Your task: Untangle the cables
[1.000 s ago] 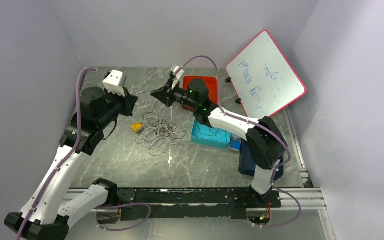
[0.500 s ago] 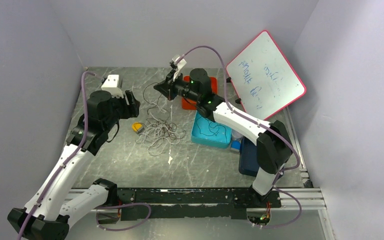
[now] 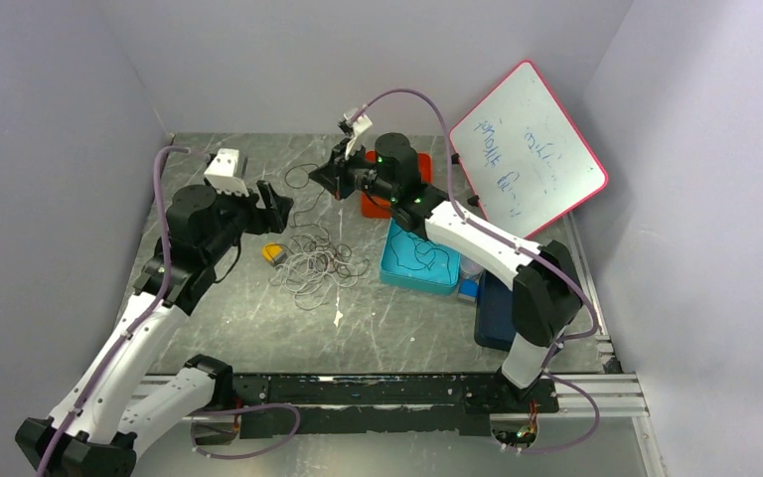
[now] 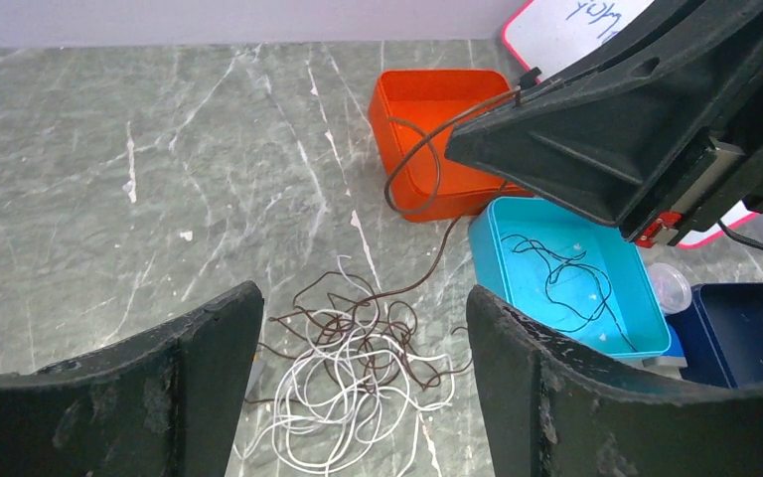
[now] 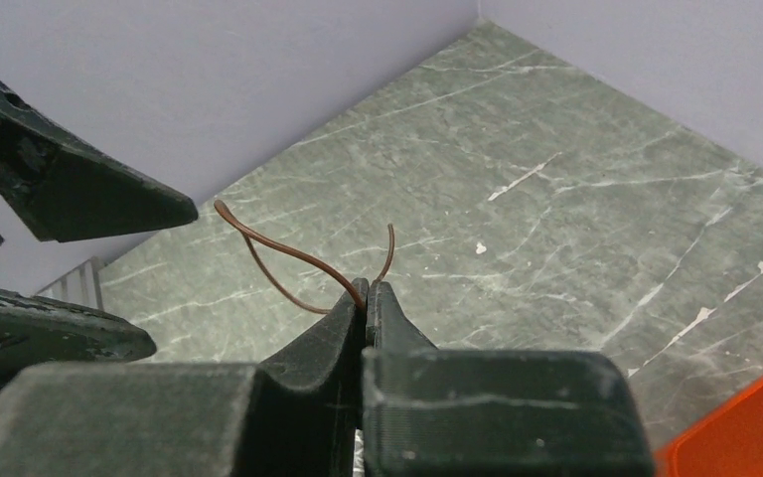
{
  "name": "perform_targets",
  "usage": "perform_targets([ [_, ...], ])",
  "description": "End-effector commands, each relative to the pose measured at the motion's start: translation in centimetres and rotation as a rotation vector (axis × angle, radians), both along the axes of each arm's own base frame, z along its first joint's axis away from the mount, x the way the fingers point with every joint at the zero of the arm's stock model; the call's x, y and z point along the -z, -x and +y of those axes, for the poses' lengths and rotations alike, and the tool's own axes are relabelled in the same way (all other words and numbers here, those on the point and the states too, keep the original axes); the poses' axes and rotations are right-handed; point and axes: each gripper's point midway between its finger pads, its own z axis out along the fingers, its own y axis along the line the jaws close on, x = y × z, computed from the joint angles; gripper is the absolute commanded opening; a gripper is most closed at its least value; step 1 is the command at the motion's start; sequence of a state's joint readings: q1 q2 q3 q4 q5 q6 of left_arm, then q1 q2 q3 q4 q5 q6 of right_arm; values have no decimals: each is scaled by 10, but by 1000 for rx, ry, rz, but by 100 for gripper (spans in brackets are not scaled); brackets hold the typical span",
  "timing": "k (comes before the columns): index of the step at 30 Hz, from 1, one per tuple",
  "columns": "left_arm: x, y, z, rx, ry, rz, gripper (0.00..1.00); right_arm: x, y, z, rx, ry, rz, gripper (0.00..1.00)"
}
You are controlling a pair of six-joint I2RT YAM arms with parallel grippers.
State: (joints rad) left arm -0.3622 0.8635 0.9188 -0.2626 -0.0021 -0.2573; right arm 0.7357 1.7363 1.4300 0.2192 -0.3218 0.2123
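The cables (image 3: pixel 318 263) lie as a loose tangle of white and brown loops on the marble table, and the left wrist view shows this tangle (image 4: pixel 358 378) below the left fingers. My right gripper (image 3: pixel 318 179) hangs above the back of the table, shut on one brown cable (image 5: pixel 288 250). That strand (image 4: pixel 447 243) droops from its tip down into the pile. My left gripper (image 3: pixel 268 204) is open and holds nothing. Its jaws stand wide above the tangle in the left wrist view (image 4: pixel 363 298). A black cable (image 4: pixel 556 278) lies in the blue tray (image 3: pixel 417 278).
An orange bin (image 4: pixel 427 75) sits behind the blue tray, partly under the right arm. A red-framed whiteboard (image 3: pixel 527 149) leans at the back right. A dark blue box (image 3: pixel 492 318) stands by the right arm's base. A small yellow object (image 3: pixel 274 252) lies left of the tangle.
The left gripper has opened and let go of the brown cable that was stretched between both grippers. The right gripper has kept its hold and the strand now hangs slack.
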Motion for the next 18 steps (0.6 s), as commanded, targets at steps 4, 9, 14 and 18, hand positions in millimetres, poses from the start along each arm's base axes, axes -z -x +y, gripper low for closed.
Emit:
perform_targets([
  [4, -6, -6, -18, 93, 31, -54, 80, -55, 2, -14, 53, -89, -34, 0],
  [9, 2, -9, -29, 145, 42, -62, 79, -79, 4, -19, 74, -158, -6, 0],
  [14, 5, -17, -42, 209, 45, -101, 79, -95, 9, -18, 21, -225, 59, 0],
  [18, 12, -33, -50, 226, 32, -102, 77, -105, 15, -16, -29, -251, 81, 0],
])
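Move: The tangle of white and brown cables lies almost straight below the open, empty left hand, about 28 cm down, 1 cm ahead and 5 cm to its right. The yellow block is some 11 cm to the left of the tangle and 2 cm farther out; the teal box is 26 cm to the right of the tangle. From the right hand, which holds the brown cable, the tangle is 28 cm down, 6 cm back and 1 cm left; the orange bin is 15 cm ahead and 18 cm right of that hand. The right hand keeps its closed fingers pinched on the brown cable and lifts almost straight up, slowly at first and then faster, about 8 cm in all, its left-pointing fingertips tipping up some 10 degrees as it draws the cable up from the tangle. The left hand, fingers staying wide open and empty, swings about 4 cm to the right while sinking and easing forward towards the tangle and the brown strand rising from it, turning about 10 degrees clockwise. ##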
